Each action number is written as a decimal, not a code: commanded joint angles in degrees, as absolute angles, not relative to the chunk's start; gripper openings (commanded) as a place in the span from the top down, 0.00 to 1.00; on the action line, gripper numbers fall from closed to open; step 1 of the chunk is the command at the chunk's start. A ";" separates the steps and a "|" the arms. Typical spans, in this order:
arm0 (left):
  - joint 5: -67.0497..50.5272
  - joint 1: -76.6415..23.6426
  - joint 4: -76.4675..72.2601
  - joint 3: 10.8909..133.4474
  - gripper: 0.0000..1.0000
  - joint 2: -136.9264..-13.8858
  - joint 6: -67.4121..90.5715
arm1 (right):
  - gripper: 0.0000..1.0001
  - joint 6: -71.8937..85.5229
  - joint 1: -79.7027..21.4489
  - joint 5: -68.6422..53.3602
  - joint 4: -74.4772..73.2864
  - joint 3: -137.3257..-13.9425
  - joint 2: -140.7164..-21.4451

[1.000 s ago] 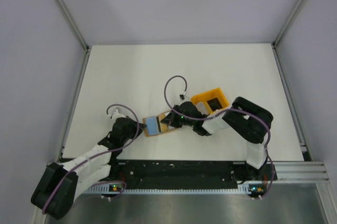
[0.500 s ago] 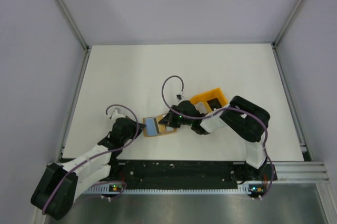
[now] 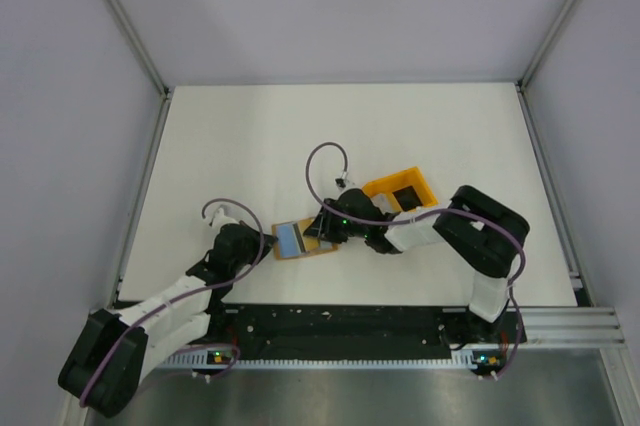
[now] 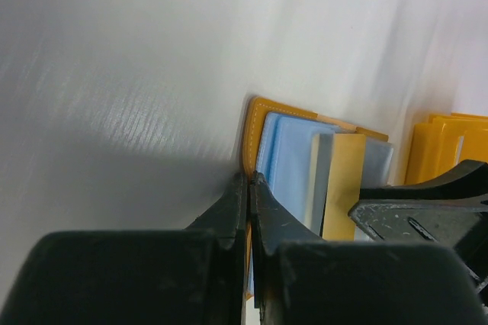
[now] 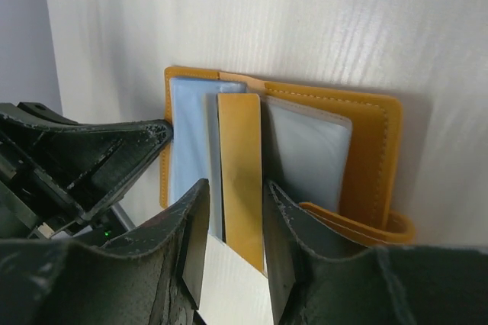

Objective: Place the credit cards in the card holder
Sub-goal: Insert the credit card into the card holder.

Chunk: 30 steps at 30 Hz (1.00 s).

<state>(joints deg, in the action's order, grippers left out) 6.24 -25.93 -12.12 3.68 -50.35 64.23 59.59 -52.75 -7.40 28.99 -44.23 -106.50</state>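
Observation:
The orange card holder (image 3: 318, 244) lies open on the table and also shows in the right wrist view (image 5: 374, 149). A light blue card (image 5: 187, 134) lies in its left half and a silvery grey card (image 5: 305, 153) in its right half, with a gold card between them. My left gripper (image 4: 250, 180) is shut on the holder's left orange edge (image 4: 255, 123). My right gripper (image 5: 235, 188) is open, its jaws straddling the gold card. In the top view the left gripper (image 3: 262, 246) and the right gripper (image 3: 322, 231) meet at the holder.
An orange tray (image 3: 400, 189) sits just right of the card holder, behind my right wrist, and shows in the left wrist view (image 4: 450, 146). The right arm's cable loops above the holder. Metal frame posts border the table's sides.
My right arm's elbow has swung a little to the right while its gripper stays over the holder. The left arm and the holder have barely moved.

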 commanded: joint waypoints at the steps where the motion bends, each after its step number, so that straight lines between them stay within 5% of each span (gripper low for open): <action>1: 6.59 -26.02 -9.32 2.73 1.00 -50.36 63.28 | 0.66 53.62 -53.00 -1.85 18.98 -42.63 -101.87; 12: 6.42 -26.02 -9.32 2.81 1.00 -50.19 62.75 | 0.90 53.53 -53.17 -10.54 22.23 -45.97 -107.67; 30: 5.98 -26.02 -9.67 2.81 1.00 -50.19 62.31 | 0.86 52.56 -55.37 -18.98 30.05 -49.22 -110.21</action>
<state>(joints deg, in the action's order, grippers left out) 6.70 -25.85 -11.97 3.68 -50.00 63.20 53.65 -53.10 -14.13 26.59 -48.10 -108.92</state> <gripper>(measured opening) 0.012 0.118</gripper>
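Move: The credit card stands half in its pocket just under my open right fingertips, its middle about 1 cm to their left and 1 cm below. The card holder lies open beneath, its middle about 1 cm left and 2 cm below, and the orange tray is some 19 cm to the right and 9 cm farther out. My left hand has the holder's left edge; from it the card lies about 8 cm right and 1 cm ahead. My right hand first eases about 1.5 cm to the right while its slightly open fingers draw nearly shut. Then I sweep it about 3 cm left, drifting 1 cm back and turning some 10 degrees counter-clockwise, the tips on the card's right-hand edge to push it towards the holder's left side. My left fingers stay shut on the holder's left edge and hold it still. ##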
